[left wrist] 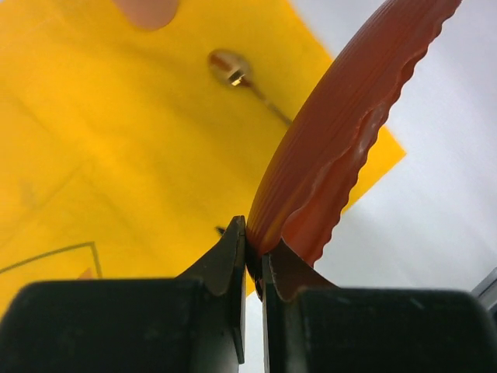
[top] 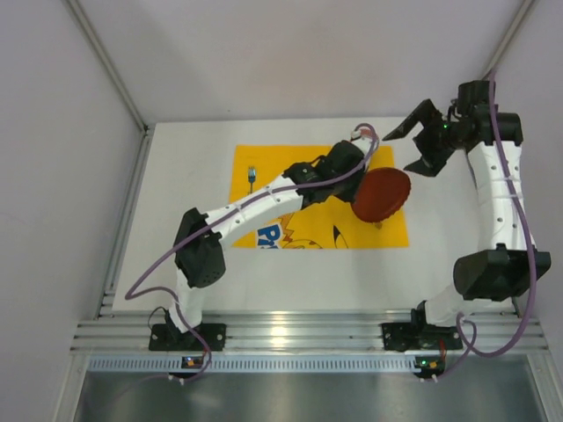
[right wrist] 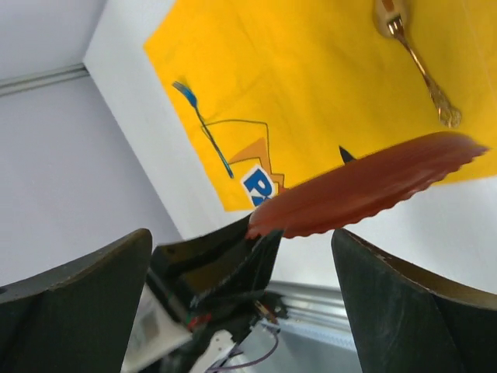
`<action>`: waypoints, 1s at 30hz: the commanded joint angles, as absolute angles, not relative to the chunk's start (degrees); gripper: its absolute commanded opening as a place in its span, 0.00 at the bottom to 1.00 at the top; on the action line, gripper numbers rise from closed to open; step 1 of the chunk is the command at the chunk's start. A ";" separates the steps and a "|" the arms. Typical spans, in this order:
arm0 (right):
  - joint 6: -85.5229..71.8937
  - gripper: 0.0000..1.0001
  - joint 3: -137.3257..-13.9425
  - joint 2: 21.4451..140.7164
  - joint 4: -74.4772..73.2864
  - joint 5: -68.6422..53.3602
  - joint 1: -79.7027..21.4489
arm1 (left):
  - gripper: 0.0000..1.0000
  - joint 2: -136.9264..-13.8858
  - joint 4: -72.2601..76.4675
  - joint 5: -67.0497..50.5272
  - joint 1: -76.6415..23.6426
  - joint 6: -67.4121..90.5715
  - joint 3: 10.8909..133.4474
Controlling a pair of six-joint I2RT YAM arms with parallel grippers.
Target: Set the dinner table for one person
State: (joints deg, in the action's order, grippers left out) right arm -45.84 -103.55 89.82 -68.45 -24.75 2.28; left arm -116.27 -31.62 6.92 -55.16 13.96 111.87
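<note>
A round dark-red plate [top: 381,195] with a scalloped rim hangs tilted over the right part of the yellow mat [top: 290,167]. My left gripper [left wrist: 255,237] is shut on the plate's [left wrist: 342,132] left edge. My right gripper [top: 420,142] stands open just behind and to the right of the plate, clear of it. In the right wrist view the plate [right wrist: 373,190] and the left gripper [right wrist: 225,264] show between my wide-apart right fingers [right wrist: 93,287]. The white dinner table [top: 176,176] lies under the mat.
A small blue fork [top: 252,176] lies on the mat's left part. A gold utensil [right wrist: 423,74] lies on the mat near the plate, also in the left wrist view [left wrist: 233,70]. A ribbed aluminium rail [top: 290,330] runs along the near edge; walls enclose the table.
</note>
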 commanded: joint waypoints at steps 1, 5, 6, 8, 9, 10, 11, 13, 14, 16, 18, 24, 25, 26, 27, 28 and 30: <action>-37.64 1.00 -113.19 88.16 -71.97 -22.59 2.02 | 0.00 -109.00 -33.49 7.21 -48.71 17.22 105.32; -33.76 1.00 -111.20 84.12 -73.92 -20.48 3.25 | 0.00 -101.80 -29.55 3.36 -39.83 21.17 90.75; -33.05 1.00 -109.96 82.28 -73.57 -20.22 3.34 | 0.00 -101.08 -28.40 2.56 -36.42 22.49 88.79; -31.82 1.00 -105.57 79.65 -72.60 -19.43 3.43 | 0.00 -101.16 -26.29 0.11 -32.02 23.72 85.62; -31.56 1.00 -104.16 79.02 -72.25 -19.42 3.60 | 0.00 -101.86 -25.84 -2.44 -30.86 23.99 85.52; -31.55 1.00 -101.63 78.40 -71.64 -19.34 3.78 | 0.00 -102.74 -25.58 -3.59 -29.89 24.08 85.69; -31.64 1.00 -100.73 77.62 -71.37 -19.42 3.87 | 0.00 -104.92 -25.49 -5.43 -28.58 24.08 86.74; -31.90 1.00 -98.97 77.08 -70.67 -19.25 4.04 | 0.00 -107.48 -25.84 -7.29 -27.69 24.17 88.58; -31.99 1.00 -98.70 76.56 -70.40 -19.16 4.04 | 0.00 -109.84 -26.19 -8.25 -27.08 24.52 90.59; -31.91 1.00 -98.53 76.47 -70.31 -18.37 4.04 | 0.00 -112.14 -28.12 -12.55 -26.54 24.87 93.15; -31.64 1.00 -98.44 76.46 -70.57 -17.67 4.22 | 0.00 -114.52 -28.39 -17.28 -25.84 26.36 95.18; -31.29 1.00 -96.07 74.97 -70.66 -16.17 4.74 | 0.00 -114.52 -26.98 -21.63 -24.35 29.53 91.85; -31.20 1.00 -95.28 74.80 -70.40 -16.00 4.75 | 0.00 -114.43 -28.37 -20.75 -24.08 29.53 91.58; -31.11 1.00 -94.84 74.45 -70.31 -15.91 4.83 | 0.00 -114.35 -28.74 -20.39 -23.91 29.27 91.06; -31.11 1.00 -94.40 74.18 -70.31 -15.65 4.92 | 0.13 -114.17 -29.00 -20.04 -23.91 29.01 90.71; -31.11 1.00 -93.61 74.01 -70.14 -15.38 4.92 | 0.22 -114.26 -29.79 -19.26 -23.91 28.74 90.70; -30.76 1.00 -92.90 73.57 -69.70 -14.77 5.01 | 0.55 -115.13 -31.72 -17.67 -23.91 28.30 90.62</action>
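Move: The left gripper holds the red plate by its rim. The plate's spot, mid-placemat, lies about 13 cm left, 9 ahead and 13 below it. On the mat, the fork lies roughly 30 cm left and 6 ahead, the spoon some 8 right and 3 ahead, and the cup about 17 ahead and 5 right. From the empty right gripper that spot is around 23 cm left, 7 ahead and 22 below. Sweep the left gripper about 22 cm left with the pinched plate, forward and steadily down towards mid-mat, then ease back right some 4 cm, still sinking to about 12 cm lower overall. Tip the fingers down some 30 degrees, turning counter-clockwise, and open partway to free the rim. Lift the open right gripper 5 cm, then draw it back and down, slightly right. ##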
